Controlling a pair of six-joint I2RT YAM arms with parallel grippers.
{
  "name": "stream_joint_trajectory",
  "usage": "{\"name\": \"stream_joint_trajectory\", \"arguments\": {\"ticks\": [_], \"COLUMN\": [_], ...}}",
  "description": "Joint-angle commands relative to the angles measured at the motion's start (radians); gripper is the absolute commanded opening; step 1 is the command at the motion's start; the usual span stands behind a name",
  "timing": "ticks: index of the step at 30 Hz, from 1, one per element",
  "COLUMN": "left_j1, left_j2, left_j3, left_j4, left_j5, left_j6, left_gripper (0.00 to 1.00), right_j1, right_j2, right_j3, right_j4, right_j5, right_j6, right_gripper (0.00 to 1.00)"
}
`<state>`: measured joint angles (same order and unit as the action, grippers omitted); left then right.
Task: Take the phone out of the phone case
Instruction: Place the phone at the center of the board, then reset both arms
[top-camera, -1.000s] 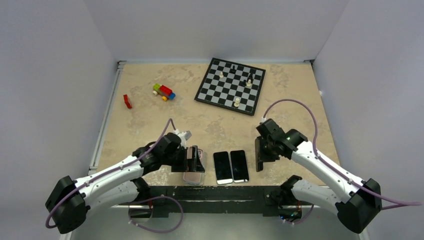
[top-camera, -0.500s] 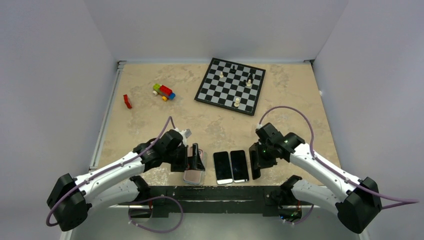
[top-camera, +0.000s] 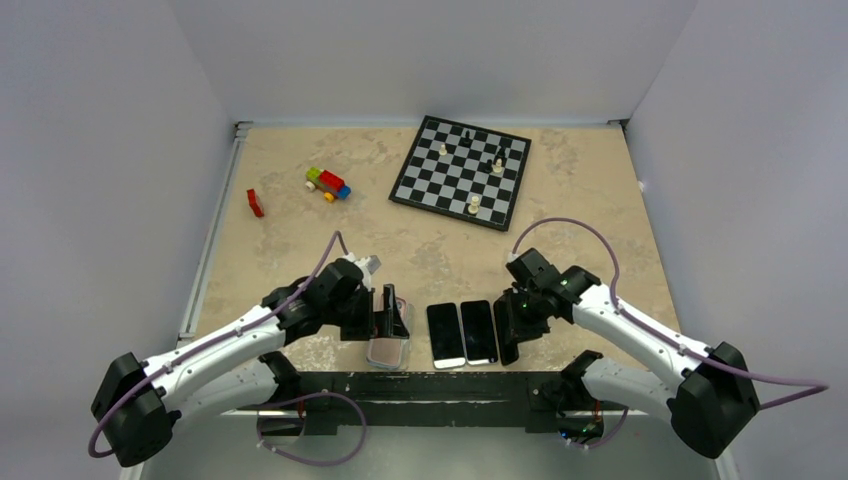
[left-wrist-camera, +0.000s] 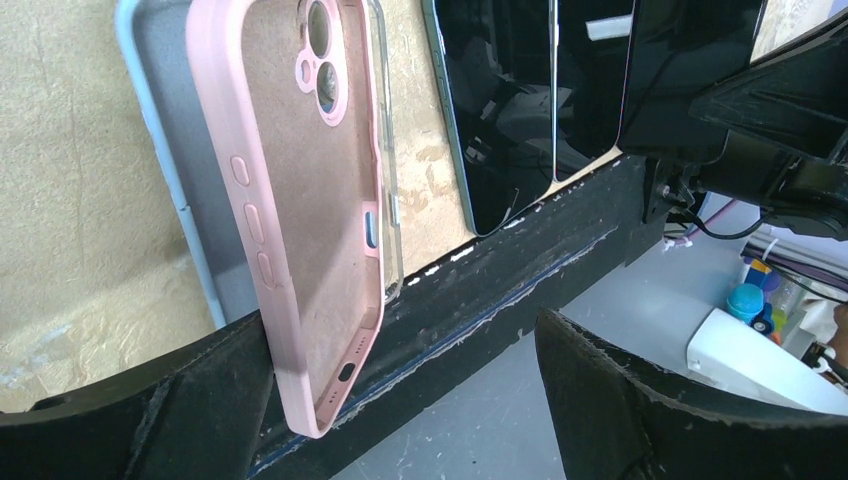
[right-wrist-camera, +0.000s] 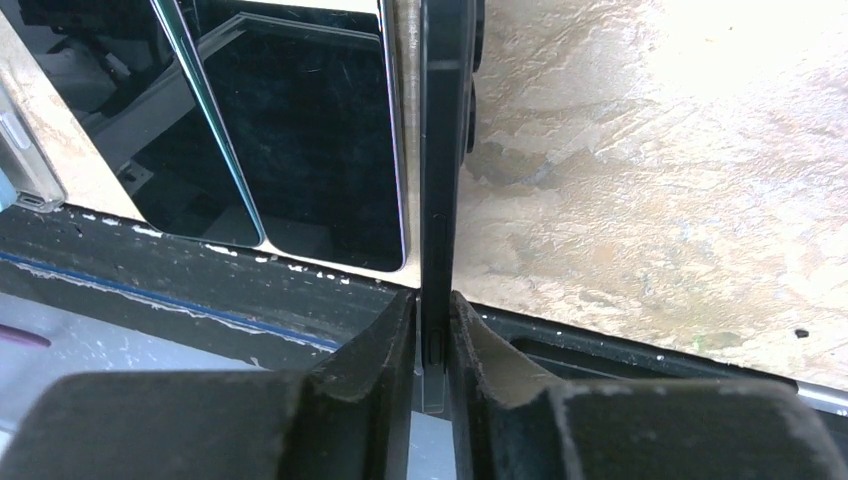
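A pink phone case (left-wrist-camera: 290, 200) stands tilted on its edge, empty, leaning on the left finger of my left gripper (left-wrist-camera: 400, 330), which is wide open. A clear case (left-wrist-camera: 385, 120) and a pale blue case (left-wrist-camera: 160, 150) lie behind it. From above, the left gripper (top-camera: 388, 312) sits over these cases (top-camera: 388, 348). My right gripper (right-wrist-camera: 432, 300) is shut on a black phone (right-wrist-camera: 443, 150) held upright on its edge. That phone (top-camera: 510, 325) stands just right of two bare phones (top-camera: 462, 332) lying screen-up side by side.
A black rail (top-camera: 440, 385) runs along the table's near edge, close under both grippers. A chessboard (top-camera: 460, 170) with a few pieces lies at the back. Toy blocks (top-camera: 328, 184) and a red brick (top-camera: 255, 203) sit at the back left.
The right arm has moved left and down with the phone on edge, up beside the two lying phones. The left arm has shifted only slightly.
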<state>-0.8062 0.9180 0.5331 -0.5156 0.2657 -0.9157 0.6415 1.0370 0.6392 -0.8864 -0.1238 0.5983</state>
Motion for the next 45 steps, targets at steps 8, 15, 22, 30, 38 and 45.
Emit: {"name": "stream_joint_trajectory", "arguments": {"ticks": [8, 15, 22, 30, 38, 45], "left_j1": [-0.002, -0.003, -0.003, -0.002, -0.002, -0.004], "left_j2": [-0.022, -0.036, -0.020, -0.018, 0.002, -0.046], "left_j3": [0.038, 0.056, 0.085, 0.120, 0.180, 0.220], "left_j4": [0.002, -0.015, -0.071, -0.120, -0.202, -0.222], "left_j5": [-0.009, -0.018, -0.037, -0.055, -0.089, -0.140], "left_j6": [0.030, 0.043, 0.051, 0.057, 0.086, 0.099], "left_gripper": [1.00, 1.00, 1.00, 1.00, 1.00, 1.00], "right_j1": [0.002, 0.002, 0.003, 0.002, 0.002, 0.002], "right_j2": [0.015, 0.028, 0.007, -0.038, -0.043, -0.088], "right_j3": [0.021, 0.019, 0.037, 0.093, 0.151, 0.163], "right_j4": [0.009, 0.021, 0.012, 0.042, 0.090, 0.176], "right_j5": [0.068, 0.109, 0.169, 0.196, 0.199, 0.162], "right_j6": [0.034, 0.067, 0.098, 0.105, 0.069, 0.057], "right_gripper": [0.44, 0.65, 0.73, 0.74, 0.75, 0.75]}}
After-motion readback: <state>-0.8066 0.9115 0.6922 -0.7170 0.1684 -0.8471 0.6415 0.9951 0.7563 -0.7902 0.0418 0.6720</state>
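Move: The right fingers have the black phone standing on its long edge at the table's near side, its middle about 3 cm ahead of the hand and 2 cm lower. The middle phone lies some 5 cm left and 3 cm ahead, the left phone about 13 cm left and 3 ahead, both 5 cm below. The open left hand has the tilted pink case 2 cm ahead, 2 cm left and 6 cm below, on the blue case directly beneath it. The right fingers spread wide and let go of the black phone, the hand easing about 1.5 cm right and slightly forward and down; then it lifts clear, rising some 5 cm while going on forward and back left, fingertips tilting forward about 15 degrees. The left hand, fingers still wide open, rises 3 cm away from the pink case. ##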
